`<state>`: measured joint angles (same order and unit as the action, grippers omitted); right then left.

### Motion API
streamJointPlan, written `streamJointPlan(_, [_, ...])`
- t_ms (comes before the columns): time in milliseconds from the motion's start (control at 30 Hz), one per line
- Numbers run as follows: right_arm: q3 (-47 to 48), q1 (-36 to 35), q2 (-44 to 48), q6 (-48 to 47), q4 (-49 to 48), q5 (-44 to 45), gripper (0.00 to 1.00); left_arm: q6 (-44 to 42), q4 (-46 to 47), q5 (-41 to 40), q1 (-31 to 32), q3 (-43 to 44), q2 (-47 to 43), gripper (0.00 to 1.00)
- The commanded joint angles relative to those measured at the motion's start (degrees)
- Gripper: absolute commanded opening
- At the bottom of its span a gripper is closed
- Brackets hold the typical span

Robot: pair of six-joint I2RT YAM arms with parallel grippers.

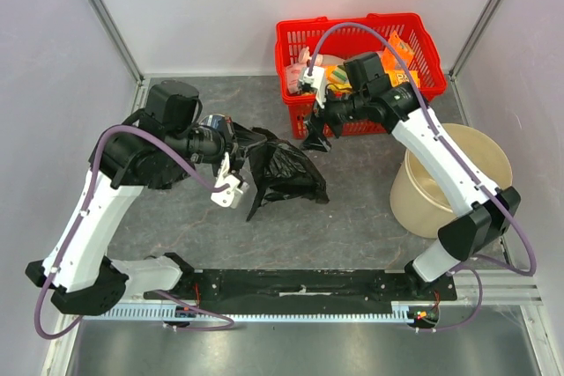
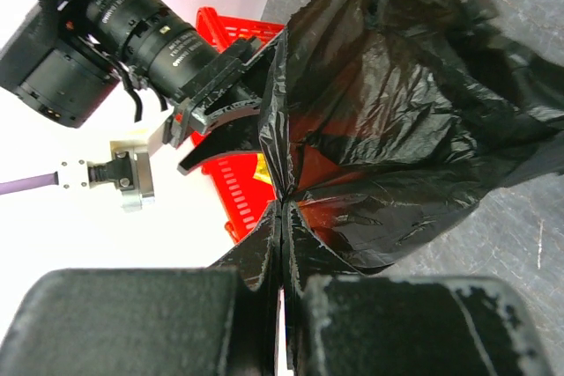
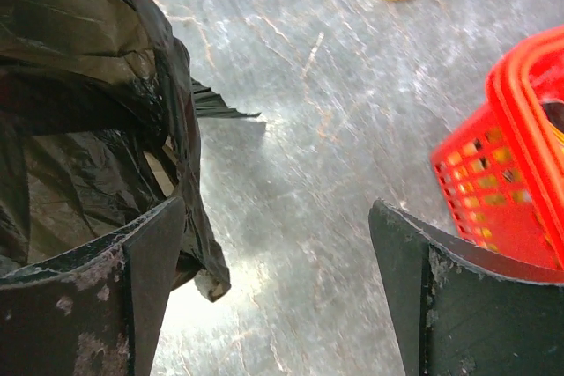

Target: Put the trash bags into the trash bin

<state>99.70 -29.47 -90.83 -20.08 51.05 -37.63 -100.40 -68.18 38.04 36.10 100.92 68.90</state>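
Observation:
A crumpled black trash bag [image 1: 284, 171] hangs just above the grey table, left of centre. My left gripper [image 1: 249, 154] is shut on its edge, and in the left wrist view the two fingers meet on the black plastic [image 2: 282, 210], with the bag [image 2: 397, 112] bulging beyond them. My right gripper [image 1: 315, 140] stands open at the bag's far right side. In the right wrist view its jaws [image 3: 278, 226] are wide apart over bare table, and the bag [image 3: 79, 112] hangs against the left finger [image 3: 150, 248]. The beige trash bin [image 1: 454, 178] stands at the right.
A red plastic basket [image 1: 423, 50] full of packets stands at the back right, close behind my right gripper, and shows in both wrist views [image 3: 511, 173] [image 2: 231, 191]. Grey walls enclose the table on three sides. A metal rail [image 1: 300, 310] runs along the near edge.

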Motion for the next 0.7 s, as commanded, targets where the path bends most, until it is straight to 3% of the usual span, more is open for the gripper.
streamJointPlan(0, [-0.8, -1.5, -1.4, 1.5, -3.4, -7.4, 0.92, -0.8, 4.1, 1.1, 0.1, -0.6, 0.0, 0.02])
streamJointPlan(467, [-3.7, -7.5, -5.4, 1.3, -4.0, -11.2, 0.94, 2.4, 9.9, 1.8, 0.3, 0.5, 1.5, 0.02])
streamJointPlan(500, [-3.8, -7.9, -6.1, 1.3, -4.2, -10.4, 0.91, 3.3, 10.1, 1.9, 0.2, 0.9, 1.7, 0.02])
streamJointPlan(667, [-2.8, -7.9, -7.0, 0.9, -3.8, -3.3, 0.41, 1.7, 8.4, -1.8, 0.2, -0.9, 0.8, 0.02])
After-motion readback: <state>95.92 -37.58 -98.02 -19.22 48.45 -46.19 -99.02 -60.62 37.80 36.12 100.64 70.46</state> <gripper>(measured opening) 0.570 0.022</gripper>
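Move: Hanging from the left gripper, the black trash bag has its middle about 6 cm back and 6 cm to the left of the right hand point, some 4 cm lower. The red basket stands roughly 17 cm ahead of the right hand, 11 cm to its right and 20 cm down; the trash bin is about 8 cm back, 30 cm right and 18 cm down. From the left hand the bag's middle lies about 6 cm back, 7 cm right and 11 cm below. Swinging in towards the loose side of the bag, the right hand goes about 6 cm left and 5 cm back, sinking some 5 cm with most of that drop late, and turns counter-clockwise some 15 degrees while tipping down. Its wide-open fingers start closing at the end, coming up against the film at the bag's edge. The left hand keeps its pinch on the bag and eases about 2 cm forward, slightly up and to the right. ##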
